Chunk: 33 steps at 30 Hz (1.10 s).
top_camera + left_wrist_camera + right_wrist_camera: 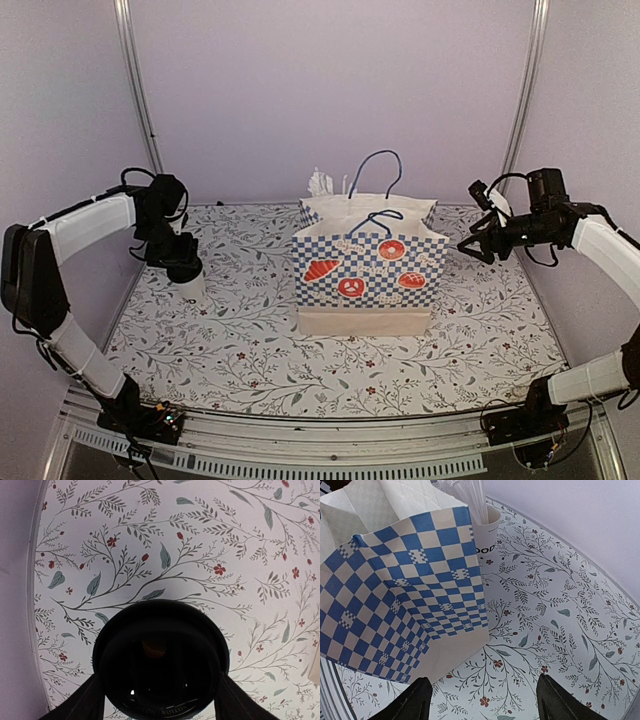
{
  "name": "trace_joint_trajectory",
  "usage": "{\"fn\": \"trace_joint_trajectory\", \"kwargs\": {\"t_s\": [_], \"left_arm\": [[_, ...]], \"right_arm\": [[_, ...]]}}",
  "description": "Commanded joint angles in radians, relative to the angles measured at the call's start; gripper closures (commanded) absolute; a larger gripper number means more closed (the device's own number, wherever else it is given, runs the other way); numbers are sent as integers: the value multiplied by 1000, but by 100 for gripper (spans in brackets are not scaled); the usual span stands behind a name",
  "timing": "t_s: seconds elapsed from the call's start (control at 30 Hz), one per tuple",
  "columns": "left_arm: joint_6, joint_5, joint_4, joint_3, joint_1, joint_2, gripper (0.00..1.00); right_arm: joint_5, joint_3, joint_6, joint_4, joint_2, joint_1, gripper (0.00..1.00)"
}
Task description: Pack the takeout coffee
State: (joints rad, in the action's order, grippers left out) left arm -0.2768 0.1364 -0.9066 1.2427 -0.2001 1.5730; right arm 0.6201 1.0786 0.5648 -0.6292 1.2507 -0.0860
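The takeout coffee, a white cup with a black lid, stands on the table at the left. My left gripper points straight down over it. In the left wrist view the lid fills the space between the two fingers. The fingertips are hidden under the lid's rim, but they press on the cup. My right gripper hovers to the right of the paper bag, open, with only tabletop between its fingers.
A blue-and-white checked paper bag stands open in the middle of the table, its handles upright. A white cup holding white straws stands just behind the bag. Purple walls close in at the left, back and right.
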Motion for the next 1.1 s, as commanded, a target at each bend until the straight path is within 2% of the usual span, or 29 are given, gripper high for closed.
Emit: {"fn": "trace_joint_trajectory", "kwargs": {"t_s": [0.0, 0.1, 0.27, 0.5, 0.7, 0.93, 1.07], "left_arm": [[5, -50, -36, 31, 6, 3, 38], [26, -69, -49, 43, -23, -38, 38], [38, -72, -127, 82, -161, -87, 39], [100, -119, -184, 107, -445, -163, 41], [111, -193, -196, 97, -670, -215, 41], [52, -139, -170, 139, -966, -147, 42], [68, -99, -111, 183, -1087, -70, 42]], "right_arm": [[47, -37, -41, 121, -35, 15, 25], [49, -36, -42, 124, -31, 17, 25], [51, -31, -45, 128, -18, 19, 25], [51, -28, -47, 116, -26, 19, 25], [-8, -123, -70, 218, -89, 22, 25], [-53, -208, -83, 293, -109, 25, 25], [-76, -230, -77, 316, -121, 27, 25]]}}
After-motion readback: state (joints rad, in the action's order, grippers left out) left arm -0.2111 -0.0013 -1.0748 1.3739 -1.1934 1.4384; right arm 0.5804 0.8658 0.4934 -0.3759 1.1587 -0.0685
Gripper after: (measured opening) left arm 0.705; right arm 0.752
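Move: The left hand already has the lidded coffee cup between its fingers. The checked bag it goes to stands about 42 cm to its right and some 3 cm back, its middle roughly 4 cm higher and its open top higher still. The white cup of straws stands about 37 cm right and 18 cm ahead, behind the bag. From the idle right hand, the bag is about 25 cm left, some 3 cm back and 6 cm below. Keeping its grip around the lid, the left hand lifts the coffee cup off the table by about 7 cm and swings it right and back, roughly 27 cm right and 23 cm towards the base, to in front of the bag's near left corner. The hand turns clockwise some 65 degrees on the way, the fingers still pointing mostly down. ##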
